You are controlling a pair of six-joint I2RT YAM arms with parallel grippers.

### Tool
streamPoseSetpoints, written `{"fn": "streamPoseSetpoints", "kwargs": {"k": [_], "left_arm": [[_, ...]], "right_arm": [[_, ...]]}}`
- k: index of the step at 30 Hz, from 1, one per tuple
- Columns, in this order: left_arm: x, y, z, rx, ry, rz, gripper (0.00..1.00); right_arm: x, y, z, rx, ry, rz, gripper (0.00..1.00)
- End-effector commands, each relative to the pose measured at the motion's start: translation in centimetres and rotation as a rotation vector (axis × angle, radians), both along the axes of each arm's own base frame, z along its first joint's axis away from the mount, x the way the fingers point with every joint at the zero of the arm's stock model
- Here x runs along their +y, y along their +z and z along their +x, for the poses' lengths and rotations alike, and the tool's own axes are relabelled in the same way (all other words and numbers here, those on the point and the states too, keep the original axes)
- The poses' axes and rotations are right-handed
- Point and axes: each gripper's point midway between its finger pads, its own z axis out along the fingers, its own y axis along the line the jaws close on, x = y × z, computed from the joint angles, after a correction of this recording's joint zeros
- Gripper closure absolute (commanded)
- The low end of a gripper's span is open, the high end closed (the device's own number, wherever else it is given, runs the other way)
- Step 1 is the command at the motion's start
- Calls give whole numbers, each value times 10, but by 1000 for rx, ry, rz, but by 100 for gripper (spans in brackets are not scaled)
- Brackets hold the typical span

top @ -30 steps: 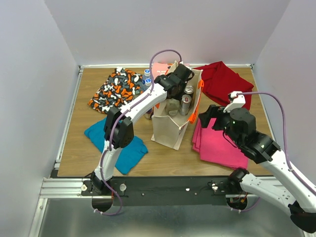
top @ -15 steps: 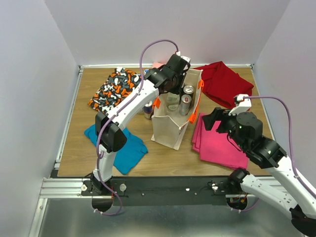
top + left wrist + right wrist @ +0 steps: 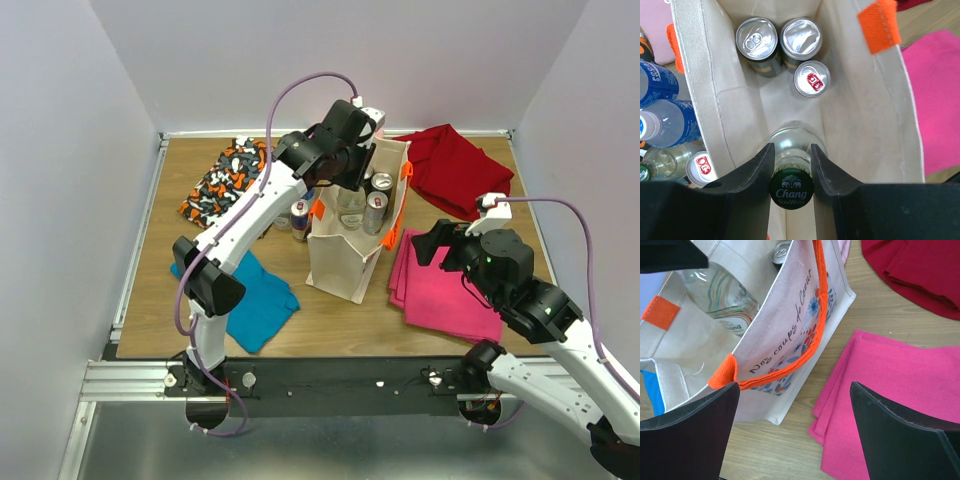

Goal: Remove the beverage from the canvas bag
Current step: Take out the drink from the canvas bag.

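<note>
The beige canvas bag with orange handles stands upright mid-table. My left gripper reaches down into its open top. In the left wrist view the gripper is shut on the neck of a clear glass soda-water bottle with a green cap, which hangs lifted, still partly inside the bag. Three cans stand at the bag's far end. My right gripper is open and empty just right of the bag; it hovers over the printed side and the table.
A pink cloth lies right of the bag and a dark red cloth behind it. A blue cloth and a patterned cloth lie to the left. Blue-labelled bottles and a can stand beside the bag's left wall.
My left wrist has risen and moved back above the bag's opening, still gripping the bottle. My right arm has drawn slightly back to the right.
</note>
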Motion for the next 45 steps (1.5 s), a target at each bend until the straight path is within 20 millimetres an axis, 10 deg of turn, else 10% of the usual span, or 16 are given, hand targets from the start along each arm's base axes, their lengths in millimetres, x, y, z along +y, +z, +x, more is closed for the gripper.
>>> {"fn": "streamPoseSetpoints", "kwargs": {"k": [1,45], "left_arm": [[1,96,-22,-158,-79,-185,100],[102,224,-55,-490,160,-253,100]], "right_arm": [[-4,-8,-1,20,-24,-6,0],[-2,-13,-3,37,-13,2,0]]}}
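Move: My left hand already holds the green-capped bottle inside the bag. The standing glass bottle among the drinks already out is some 18 cm to its left, 5 ahead and 18 below. The bag's left rim lies about 10 cm left, level and 5 lower; the outside can stands 14 cm left, 5 ahead, and the nearer water bottle 13 left, 9 ahead. From my right hand that glass bottle is roughly 19 cm ahead, 31 left and 17 below. With my left fingers keeping their grip at the green cap, I carry on lifting the bottle, about 14 cm up, easing back some 4 cm in the first half and then swinging left, mostly late, about 6 cm towards the bag's left rim. The wrist tips the fingers some 15 degrees upward on the way. ##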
